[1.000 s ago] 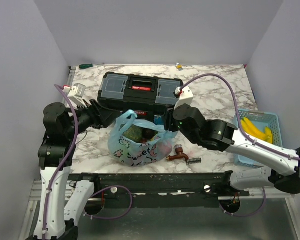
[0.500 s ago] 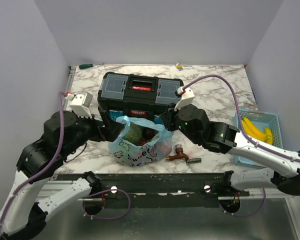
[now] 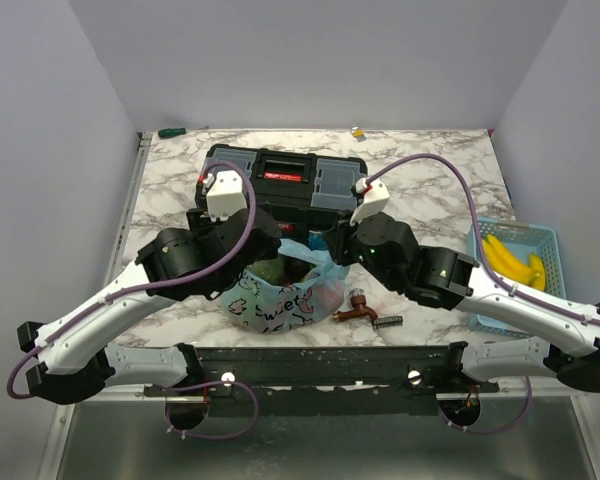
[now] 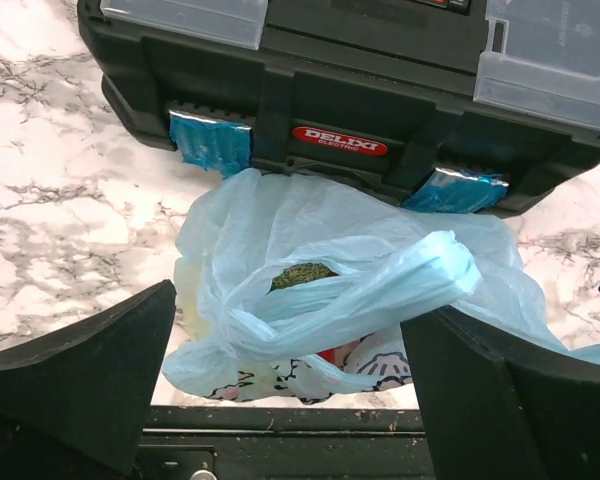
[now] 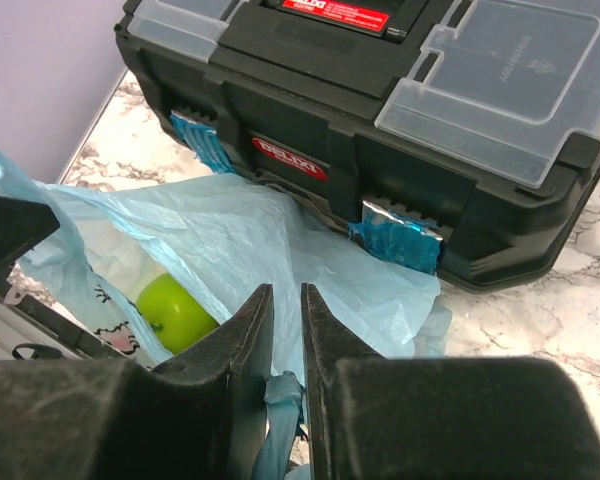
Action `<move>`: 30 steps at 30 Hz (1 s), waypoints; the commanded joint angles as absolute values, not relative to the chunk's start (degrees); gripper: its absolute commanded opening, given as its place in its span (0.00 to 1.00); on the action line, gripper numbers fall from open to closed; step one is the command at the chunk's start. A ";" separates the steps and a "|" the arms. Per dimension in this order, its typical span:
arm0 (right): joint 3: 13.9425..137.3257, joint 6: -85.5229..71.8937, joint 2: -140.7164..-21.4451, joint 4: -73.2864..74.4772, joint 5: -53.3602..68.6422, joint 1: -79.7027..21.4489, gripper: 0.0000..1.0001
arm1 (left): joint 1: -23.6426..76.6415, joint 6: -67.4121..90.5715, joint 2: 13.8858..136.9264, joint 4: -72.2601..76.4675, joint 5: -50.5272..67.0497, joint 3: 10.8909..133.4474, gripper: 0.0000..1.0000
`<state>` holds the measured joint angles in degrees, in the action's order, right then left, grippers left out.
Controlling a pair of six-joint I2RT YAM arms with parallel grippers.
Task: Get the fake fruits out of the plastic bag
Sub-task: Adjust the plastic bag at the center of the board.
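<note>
The plastic bag (image 3: 280,298), light blue with a cartoon print, slumps on the marble table just in front of the black toolbox (image 3: 280,180). In the left wrist view my left gripper (image 4: 290,320) hangs open above the bag (image 4: 320,270), one finger on each side. A green-brown fruit (image 4: 302,275) shows through the bag's mouth, with something red (image 4: 332,354) lower down. My right gripper (image 5: 285,295) is shut on a twisted strip of the bag's handle (image 5: 280,400). A green apple (image 5: 173,312) lies inside the bag to its left.
A light-blue mesh basket (image 3: 540,240) with yellow bananas (image 3: 510,262) stands at the right edge. A brown tap-like part (image 3: 358,305) and a small spring (image 3: 387,321) lie right of the bag. A green tool (image 3: 170,131) and a small yellow thing (image 3: 357,131) lie at the back.
My left arm swung in from the left to hang over the bag and its gripper opened, letting the bag's left side sag. My right gripper closed on the bag's handle.
</note>
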<state>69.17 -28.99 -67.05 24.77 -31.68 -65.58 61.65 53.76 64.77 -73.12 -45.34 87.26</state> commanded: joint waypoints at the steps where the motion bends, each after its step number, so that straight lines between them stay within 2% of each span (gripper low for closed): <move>1: 68.06 -29.64 -65.15 25.57 -33.28 -65.91 0.20 | 62.13 51.14 60.44 -70.72 -47.05 86.96 0.94; 2: 67.80 -29.47 -64.87 25.38 -33.39 -65.87 0.20 | 62.14 47.10 58.84 -66.61 -42.52 85.94 0.98; 4: 67.43 -29.02 -64.64 24.68 -33.31 -65.90 0.20 | 62.14 41.30 56.16 -58.19 -32.77 83.56 0.99; 6: 67.41 -28.77 -64.68 24.19 -33.41 -65.91 0.20 | 62.22 41.11 55.73 -56.46 -29.78 83.67 0.99; 11: 67.59 -28.61 -65.04 23.56 -32.98 -65.89 0.20 | 62.31 45.40 60.25 -63.31 -34.55 87.36 0.99; 17: 66.77 -29.21 -64.39 23.64 -33.14 -65.91 0.20 | 62.56 56.10 70.99 -81.08 -46.94 96.69 0.98; 20: 66.30 -29.30 -63.91 24.94 -33.97 -65.87 0.20 | 62.56 57.19 69.87 -83.53 -49.37 95.10 0.85; 23: 65.51 -28.88 -63.31 26.48 -36.39 -65.85 0.20 | 62.48 52.76 64.21 -78.86 -48.10 89.60 0.64; 27: 64.72 -27.98 -62.74 25.90 -38.78 -65.88 0.19 | 61.84 45.08 53.46 -69.50 -42.18 80.14 0.55; 30: 65.60 -27.60 -63.84 25.40 -39.60 -65.87 0.17 | 60.45 41.13 47.00 -65.06 -37.04 75.86 0.25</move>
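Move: The bag's left handle stands up beside the wide-open left fingers, about 3 cm to that hand's right, 1 cm ahead and level. The green fruit lies some 3 cm back, 1 cm right and 14 cm below that hand; the toolbox is about 13 cm ahead, 3 cm right and 14 cm below. From the right hand, already pinching the bag's right handle, the left handle is some 9 cm left, level and straight across. Left hand hops up and right, closes around the left handle, pulls left about 6 cm; right keeps its pinch. ##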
